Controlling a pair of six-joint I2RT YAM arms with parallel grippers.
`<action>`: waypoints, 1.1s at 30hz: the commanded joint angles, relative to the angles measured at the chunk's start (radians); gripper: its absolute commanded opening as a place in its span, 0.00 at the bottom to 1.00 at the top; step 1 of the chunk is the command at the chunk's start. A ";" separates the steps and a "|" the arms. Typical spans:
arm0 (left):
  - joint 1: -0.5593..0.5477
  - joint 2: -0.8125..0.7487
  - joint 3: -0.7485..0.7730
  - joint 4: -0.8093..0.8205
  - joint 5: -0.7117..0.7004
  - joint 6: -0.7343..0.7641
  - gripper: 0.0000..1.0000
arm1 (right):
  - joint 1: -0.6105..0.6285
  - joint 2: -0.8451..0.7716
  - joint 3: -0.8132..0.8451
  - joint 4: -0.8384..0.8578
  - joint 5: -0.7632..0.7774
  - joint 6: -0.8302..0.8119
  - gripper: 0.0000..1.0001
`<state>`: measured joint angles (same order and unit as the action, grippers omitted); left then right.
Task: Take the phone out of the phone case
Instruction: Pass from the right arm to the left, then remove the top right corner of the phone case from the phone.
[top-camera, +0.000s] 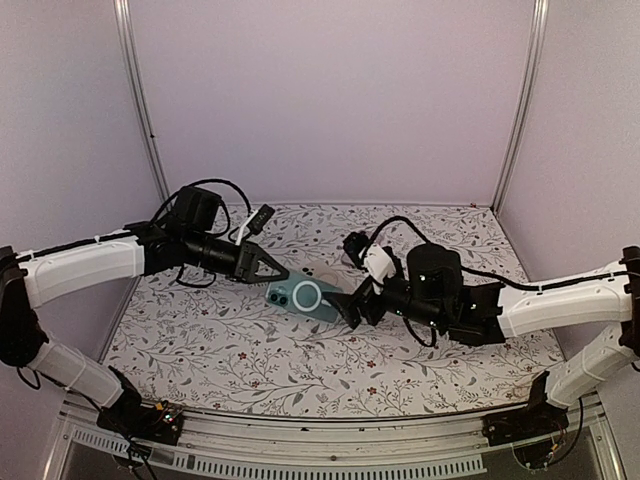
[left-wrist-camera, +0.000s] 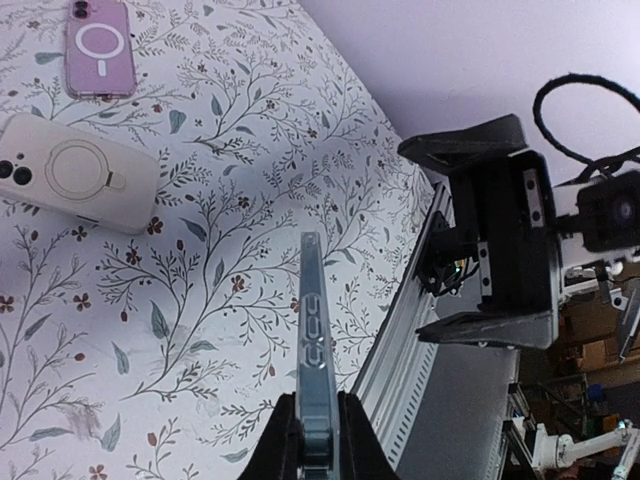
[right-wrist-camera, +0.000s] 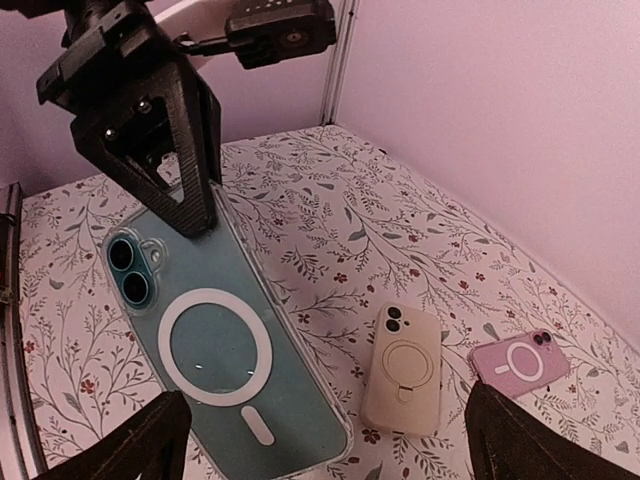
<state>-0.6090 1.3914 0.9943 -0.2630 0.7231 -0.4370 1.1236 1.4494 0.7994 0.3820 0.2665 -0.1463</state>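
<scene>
A teal phone (top-camera: 303, 296) sits inside a clear phone case with a white ring on its back (right-wrist-camera: 215, 350). It is held above the table. My left gripper (top-camera: 278, 272) is shut on its camera end, one black finger on each face (left-wrist-camera: 318, 405). The left wrist view shows the cased phone edge-on (left-wrist-camera: 314, 330), running away from the fingers. My right gripper (top-camera: 350, 305) faces the phone's other end and stands open. Its fingertips are spread wide to either side (right-wrist-camera: 330, 435), with the phone's lower corner between them, untouched.
A cream phone with a ring stand (right-wrist-camera: 403, 382) (left-wrist-camera: 75, 185) lies flat on the floral table. A pink cased phone (right-wrist-camera: 518, 362) (left-wrist-camera: 98, 48) lies just beyond it. The table's metal front rail (left-wrist-camera: 400, 350) runs along its near edge. Walls enclose the back and sides.
</scene>
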 joint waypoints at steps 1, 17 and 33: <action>-0.012 -0.053 -0.033 0.140 0.012 0.026 0.00 | -0.085 -0.105 0.015 -0.074 -0.318 0.210 0.99; -0.014 -0.091 -0.055 0.218 -0.034 0.002 0.00 | -0.409 -0.249 -0.050 -0.194 -0.792 0.504 0.99; -0.018 -0.043 -0.196 0.563 0.234 -0.140 0.00 | -0.417 -0.104 0.009 -0.257 -1.138 0.555 0.99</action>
<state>-0.6109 1.3468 0.8204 0.0784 0.8227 -0.5041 0.7109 1.3460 0.7769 0.1524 -0.7437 0.3679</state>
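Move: The green phone in its case hangs from the left fingers, its middle about 6 cm right, 3 cm back and 3 cm below them; from the right hand it lies some 9 cm left, level fore-and-aft and 3 cm lower. On the table, nearly 20 cm below, the beige phone is about 20 cm ahead and 7 cm left of the right hand, the pink phone roughly 29 cm ahead and 4 cm right. Left fingers keep their pinch on the cased phone's edge, carrying it up about 2 cm and then part-way down with a slight tilt. The right hand, already free and still wide open, backs off rightward and upward from the phone's lower end, then sinks and draws back, easing slightly left again; it ends about 5 cm further right, its wrist turned some 50 degrees so the fingers point straight left at the phone. ##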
